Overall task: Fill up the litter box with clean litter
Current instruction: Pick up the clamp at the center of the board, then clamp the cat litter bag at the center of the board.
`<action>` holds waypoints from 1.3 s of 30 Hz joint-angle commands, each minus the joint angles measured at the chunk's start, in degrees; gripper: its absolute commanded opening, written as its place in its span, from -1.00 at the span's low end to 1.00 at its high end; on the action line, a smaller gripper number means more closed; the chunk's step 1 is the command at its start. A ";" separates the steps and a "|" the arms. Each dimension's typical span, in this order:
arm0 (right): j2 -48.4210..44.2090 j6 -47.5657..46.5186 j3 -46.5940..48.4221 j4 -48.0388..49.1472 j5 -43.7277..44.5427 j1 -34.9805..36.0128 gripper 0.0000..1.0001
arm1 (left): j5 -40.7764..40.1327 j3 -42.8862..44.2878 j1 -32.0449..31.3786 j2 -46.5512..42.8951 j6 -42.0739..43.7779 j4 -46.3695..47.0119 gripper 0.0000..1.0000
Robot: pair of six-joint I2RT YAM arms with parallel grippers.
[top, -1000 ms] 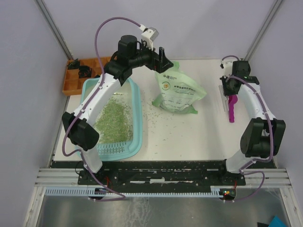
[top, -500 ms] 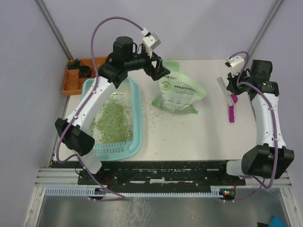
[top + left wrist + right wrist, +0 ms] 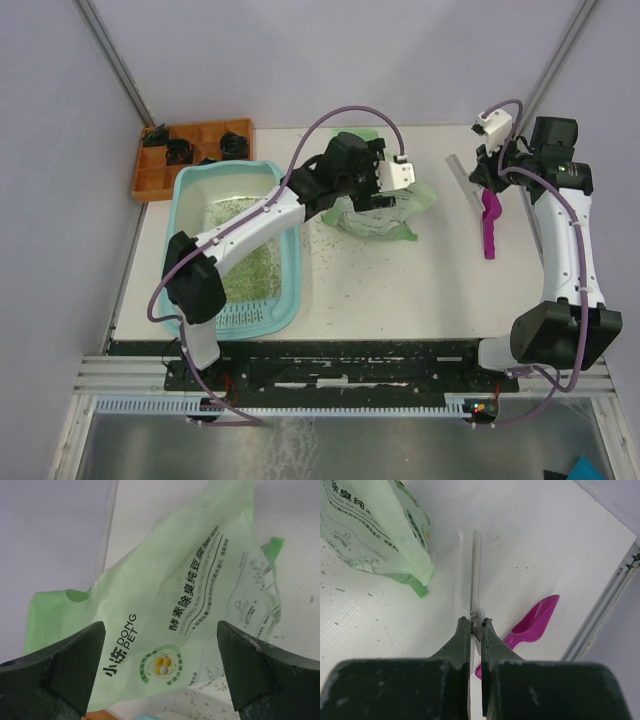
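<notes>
The teal litter box (image 3: 290, 215) lies at the left of the table, with pale green litter (image 3: 245, 272) spread over its floor. My left gripper (image 3: 368, 197) hovers open over the light green printed bag (image 3: 400, 208). In the left wrist view the bag (image 3: 190, 595) fills the space between the wide-apart fingers of the left gripper (image 3: 160, 630), and nothing is held. At the far right, my right gripper (image 3: 482, 178) is shut on thin white scissors (image 3: 461, 172). The right wrist view shows the scissors (image 3: 475, 565) edge-on, sticking out past the right gripper (image 3: 475, 624).
A magenta scoop (image 3: 488, 225) lies on the table under the right arm, also seen as the scoop (image 3: 535, 622). An orange compartmented tray (image 3: 195, 150) stands behind the litter box. Loose granules (image 3: 340, 262) are scattered between the box and the bag.
My left arm has shifted slightly right from the bag's far end and dropped lower over the bag. The right arm has risen at the far right, still holding the scissors.
</notes>
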 commanded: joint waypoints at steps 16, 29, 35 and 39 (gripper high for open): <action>4.46 -9.66 7.67 -7.86 -15.78 -2.86 -0.96 | -0.50 9.75 3.44 8.71 11.68 5.21 0.99; 8.99 -14.92 10.45 -7.00 -18.13 -3.64 -0.96 | 2.28 11.96 5.72 12.61 11.62 2.67 0.99; 12.22 -5.62 9.94 3.30 -17.32 -3.65 -0.96 | 1.02 11.11 5.93 11.23 10.37 7.54 0.99; 15.60 0.51 12.59 7.96 -18.64 -3.69 -0.96 | 0.77 11.07 7.19 10.75 7.95 13.67 0.99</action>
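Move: The bag's open mouth stands about 10 cm ahead of the left hand, 7 cm to its left and some 8 cm lower; the bag's body is nearly straight below that hand, about 14 cm down. From the right hand, which already grips the white clamp, the mouth lies roughly 11 cm ahead, 27 cm left and 8 cm down. The magenta scoop lies 7 cm to the right hand's right, 2 cm ahead and about 18 cm below. The bag's mouth is approached by the left hand, which reaches some 9 cm forward over the bag with fingers kept wide open, tipping up slightly. The clamp stays pinched in the shut right fingers, which hover while turning about 15 degrees counter-clockwise, then carry the clamp some 5 cm forward, away from over the scoop and a little nearer the mouth. ##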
